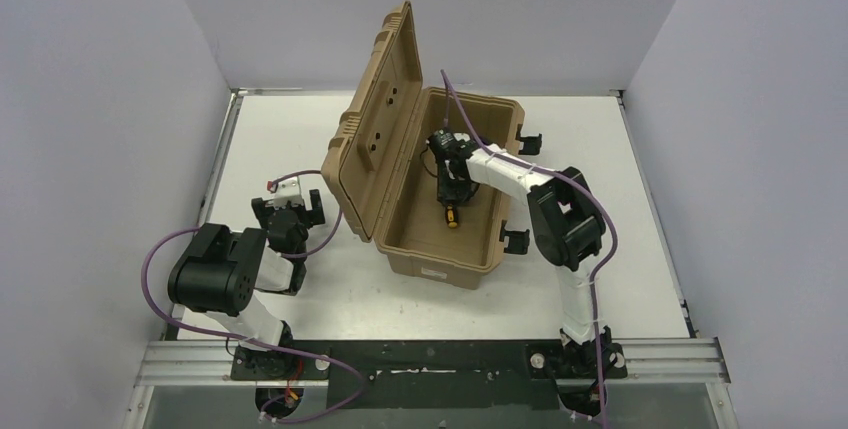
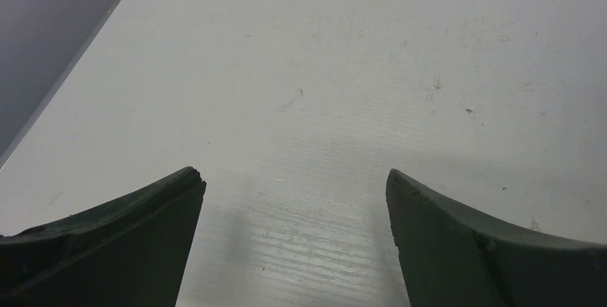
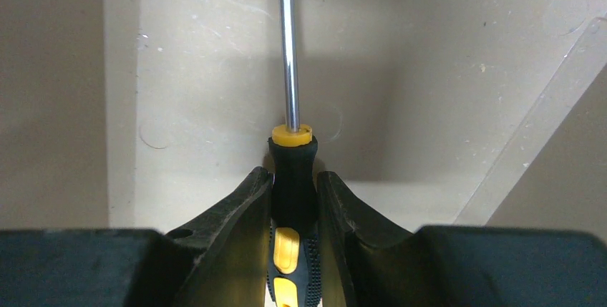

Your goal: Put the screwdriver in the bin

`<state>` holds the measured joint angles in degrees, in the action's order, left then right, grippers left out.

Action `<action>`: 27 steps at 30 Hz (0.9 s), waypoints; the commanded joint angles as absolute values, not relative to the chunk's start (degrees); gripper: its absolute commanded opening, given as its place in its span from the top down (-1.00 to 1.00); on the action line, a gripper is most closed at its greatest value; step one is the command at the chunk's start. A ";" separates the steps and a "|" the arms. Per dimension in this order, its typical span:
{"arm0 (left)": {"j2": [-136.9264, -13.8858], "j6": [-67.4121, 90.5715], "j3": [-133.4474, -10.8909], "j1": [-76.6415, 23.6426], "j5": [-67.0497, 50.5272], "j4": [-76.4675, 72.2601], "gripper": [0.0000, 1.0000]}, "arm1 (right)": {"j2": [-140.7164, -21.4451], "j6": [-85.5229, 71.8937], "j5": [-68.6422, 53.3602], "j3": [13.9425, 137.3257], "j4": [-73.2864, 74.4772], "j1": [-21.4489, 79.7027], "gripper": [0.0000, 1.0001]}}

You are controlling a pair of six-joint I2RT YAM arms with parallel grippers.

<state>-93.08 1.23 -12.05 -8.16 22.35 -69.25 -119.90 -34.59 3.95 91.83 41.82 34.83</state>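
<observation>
The tan bin (image 1: 440, 267) stands open at mid-table, its ribbed lid (image 1: 378, 129) upright on the left side. My right gripper (image 1: 450, 187) reaches down inside the bin and is shut on the screwdriver (image 1: 452, 217). In the right wrist view the fingers (image 3: 243, 207) press both sides of the black-and-yellow handle (image 3: 292, 167). The metal shaft (image 3: 288, 49) points away over the bin's pale floor. My left gripper (image 1: 290, 211) is open and empty, low over the white table (image 2: 322, 71) to the left of the bin.
Black latches (image 1: 516, 237) stick out from the bin's right side. Grey walls enclose the table on the left, back and right. A purple cable (image 1: 300, 174) loops beside the left arm, close to the lid.
</observation>
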 commanded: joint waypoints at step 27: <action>-92.60 1.50 -13.40 -8.04 22.02 -72.09 -0.94 | -96.78 -23.19 6.56 91.87 27.46 27.26 -0.67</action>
<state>-93.08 1.23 -12.05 -8.16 22.24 -69.25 -106.91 -28.95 4.32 92.97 35.94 30.70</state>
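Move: The right hand already holds the screwdriver by its handle, low inside the bin. The screwdriver's middle is about 1 cm ahead, practically between the pads, and the middle of the bin floor some 2 cm ahead and 2 cm below. The near latch sits roughly 12 cm right and 11 cm back, 6 cm up; the far latch 14 cm right and 8 cm ahead, also 6 cm up. From the idle left hand the screwdriver is about 31 cm right, 1 cm ahead and 3 cm lower. The right fingers let go of the screwdriver's handle on the bin floor, spreading from a narrow grip to nearly wide open after the hand eases down by less than a centimetre. Clear of the handle, the empty hand climbs at growing speed, about 12 cm up and 5 cm forward, away from the screwdriver, the wrist tilting nearly 20 degrees so the fingertips swing forward. ##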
